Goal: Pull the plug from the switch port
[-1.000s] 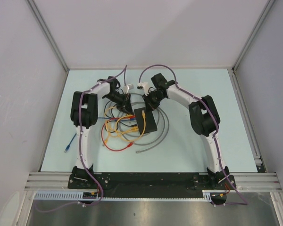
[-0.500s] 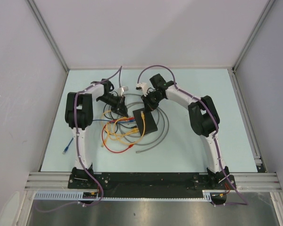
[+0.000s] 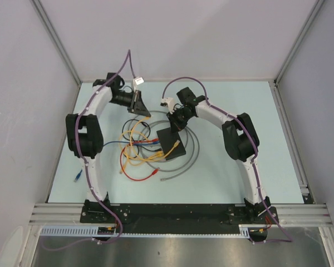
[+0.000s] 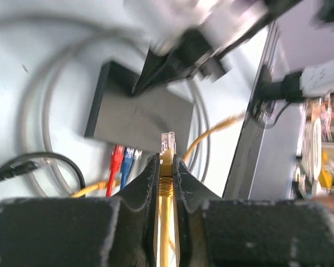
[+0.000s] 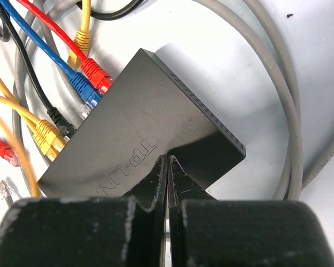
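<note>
The switch point(image 3: 170, 143) is a flat black box among tangled cables; it also shows in the left wrist view point(image 4: 139, 114) and the right wrist view point(image 5: 150, 139). My left gripper point(image 3: 140, 104) is raised behind and to the left of it. This gripper point(image 4: 166, 158) is shut on a yellow plug point(image 4: 167, 142), which is free of the ports. My right gripper point(image 3: 175, 123) is shut, its tips point(image 5: 167, 158) pressing on the switch's top. Red point(image 5: 94, 72), blue point(image 5: 83, 92), black point(image 5: 58, 119) and yellow point(image 5: 44, 133) plugs sit in the ports.
Loops of grey cable point(image 3: 183, 167) and red cable point(image 3: 136, 175) lie round the switch. A loose blue cable end point(image 3: 78, 177) lies at the left. White walls enclose the table on three sides.
My left gripper has pulled back up with the yellow plug, away from the switch. The switch has shifted and turned slightly. My right gripper stays on it.
</note>
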You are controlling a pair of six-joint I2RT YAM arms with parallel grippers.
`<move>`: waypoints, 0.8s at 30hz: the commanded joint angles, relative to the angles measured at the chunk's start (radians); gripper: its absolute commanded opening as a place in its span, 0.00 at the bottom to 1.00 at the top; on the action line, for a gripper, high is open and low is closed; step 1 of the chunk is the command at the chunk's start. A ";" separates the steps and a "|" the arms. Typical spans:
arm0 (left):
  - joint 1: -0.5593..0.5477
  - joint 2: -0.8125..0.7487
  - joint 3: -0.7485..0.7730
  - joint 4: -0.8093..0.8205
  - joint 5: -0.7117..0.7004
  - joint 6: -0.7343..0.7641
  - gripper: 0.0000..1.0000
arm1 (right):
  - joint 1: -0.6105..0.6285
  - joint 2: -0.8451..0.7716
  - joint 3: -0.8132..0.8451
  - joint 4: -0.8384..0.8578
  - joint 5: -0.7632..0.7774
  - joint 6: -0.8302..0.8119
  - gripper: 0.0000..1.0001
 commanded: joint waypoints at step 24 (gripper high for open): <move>0.301 -0.158 0.151 0.412 -0.714 -0.451 0.00 | -0.006 0.085 -0.045 -0.118 0.146 -0.020 0.00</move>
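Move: The left hand, already holding the freed yellow plug, hangs about 15 cm above the bare far-left tabletop, which lies some 13 cm ahead and 21 cm left. The switch's middle is roughly 6 cm back, 8 cm right and 14 cm below; the black cable loop is about 6 cm left, level with the hand, 15 cm down. From the right hand, that bare patch lies about 14 cm ahead, 30 cm left and 4 cm lower. Left hand, still pinching the yellow plug, sweeps left 21 cm, up and forward towards the bare far-left tabletop. ##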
